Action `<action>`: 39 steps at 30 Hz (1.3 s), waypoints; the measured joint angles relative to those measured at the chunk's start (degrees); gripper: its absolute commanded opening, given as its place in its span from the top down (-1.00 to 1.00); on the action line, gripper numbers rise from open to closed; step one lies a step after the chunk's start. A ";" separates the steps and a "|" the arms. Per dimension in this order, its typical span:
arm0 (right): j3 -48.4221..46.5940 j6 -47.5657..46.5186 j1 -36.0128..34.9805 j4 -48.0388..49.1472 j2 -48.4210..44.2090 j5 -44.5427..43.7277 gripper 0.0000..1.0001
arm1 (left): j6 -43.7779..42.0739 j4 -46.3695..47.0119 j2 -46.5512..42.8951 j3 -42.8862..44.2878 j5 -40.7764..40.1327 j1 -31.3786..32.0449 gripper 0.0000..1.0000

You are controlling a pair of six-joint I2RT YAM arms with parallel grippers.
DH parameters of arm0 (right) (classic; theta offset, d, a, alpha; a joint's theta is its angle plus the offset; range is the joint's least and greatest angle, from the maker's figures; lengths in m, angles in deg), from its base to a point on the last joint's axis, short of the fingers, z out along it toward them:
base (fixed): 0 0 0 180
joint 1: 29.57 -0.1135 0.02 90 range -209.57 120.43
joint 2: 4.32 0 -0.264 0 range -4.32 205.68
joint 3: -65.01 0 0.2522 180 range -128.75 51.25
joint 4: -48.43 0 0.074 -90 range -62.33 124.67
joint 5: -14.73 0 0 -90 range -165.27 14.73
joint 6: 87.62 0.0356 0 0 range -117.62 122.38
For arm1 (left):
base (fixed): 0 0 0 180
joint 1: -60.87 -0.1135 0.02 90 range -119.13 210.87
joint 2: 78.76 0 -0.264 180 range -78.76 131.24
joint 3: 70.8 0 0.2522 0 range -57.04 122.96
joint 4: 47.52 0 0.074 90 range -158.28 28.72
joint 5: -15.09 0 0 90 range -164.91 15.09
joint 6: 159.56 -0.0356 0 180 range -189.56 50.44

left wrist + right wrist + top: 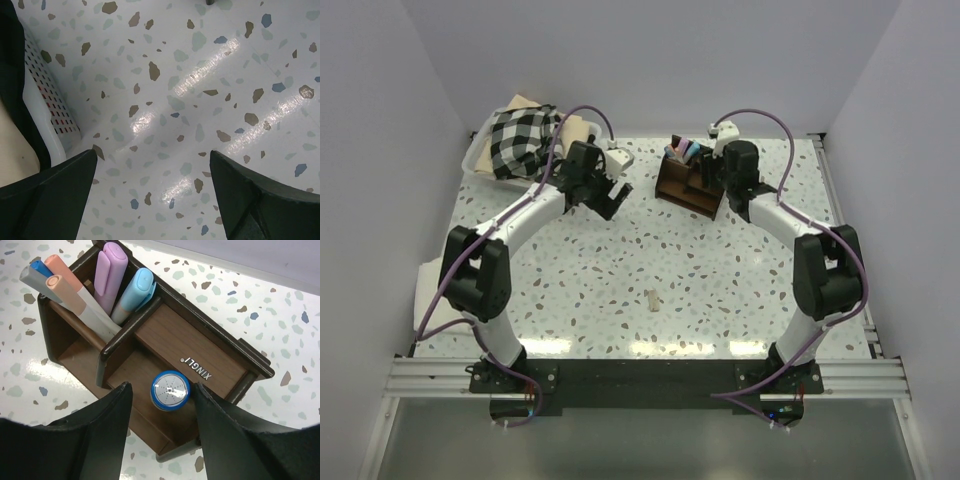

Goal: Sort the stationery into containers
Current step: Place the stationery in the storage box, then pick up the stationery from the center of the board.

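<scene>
The dark brown wooden organizer (686, 190) stands at the back right of the table; it fills the right wrist view (200, 355). Its tall back compartment holds a lilac marker (112, 270), a light blue marker (136, 292) and white pens with orange ends (75, 295). A short blue-rimmed cylinder (170, 390) stands upright in a low front compartment. My right gripper (162, 390) is open just above it, one finger on each side. A small beige stub (652, 299) lies alone on the table centre. My left gripper (152, 155) is open and empty over bare table.
A white plastic tub (485, 165) with black-and-white checked cloth (520, 140) sits at the back left, its perforated wall (50, 105) close to my left gripper. A beige folded cloth (577, 128) lies in front of it. Walls close in on three sides.
</scene>
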 measured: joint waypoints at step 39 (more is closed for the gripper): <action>-8.81 11.63 24.24 -38.32 -24.41 32.81 -0.76 | -94.66 -36.79 3.26 -2.29 25.27 14.32 -0.10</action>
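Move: The eraser lies on the table about 22 cm back and 12 cm to the right of the empty left gripper, some 11 cm below it; the storage box stands 19 cm to that gripper's right and 6 cm farther out. The right gripper, already opened, is around the blue cap of the glue stick, whose middle is roughly 3 cm straight below. From the right gripper, the eraser is about 28 cm back, 14 cm left and 15 cm below. Bring the left gripper back about 18 cm and some 7 cm right towards the eraser, first rising slightly, then sinking to end about 6 cm lower, while swinging the wrist roughly 105 degrees clockwise and part-closing the wide-open fingers. Meanwhile lift the right gripper clear of the glue stick and draw it back, then swing it right, away from the box, opening wider and rolling its left side up. ##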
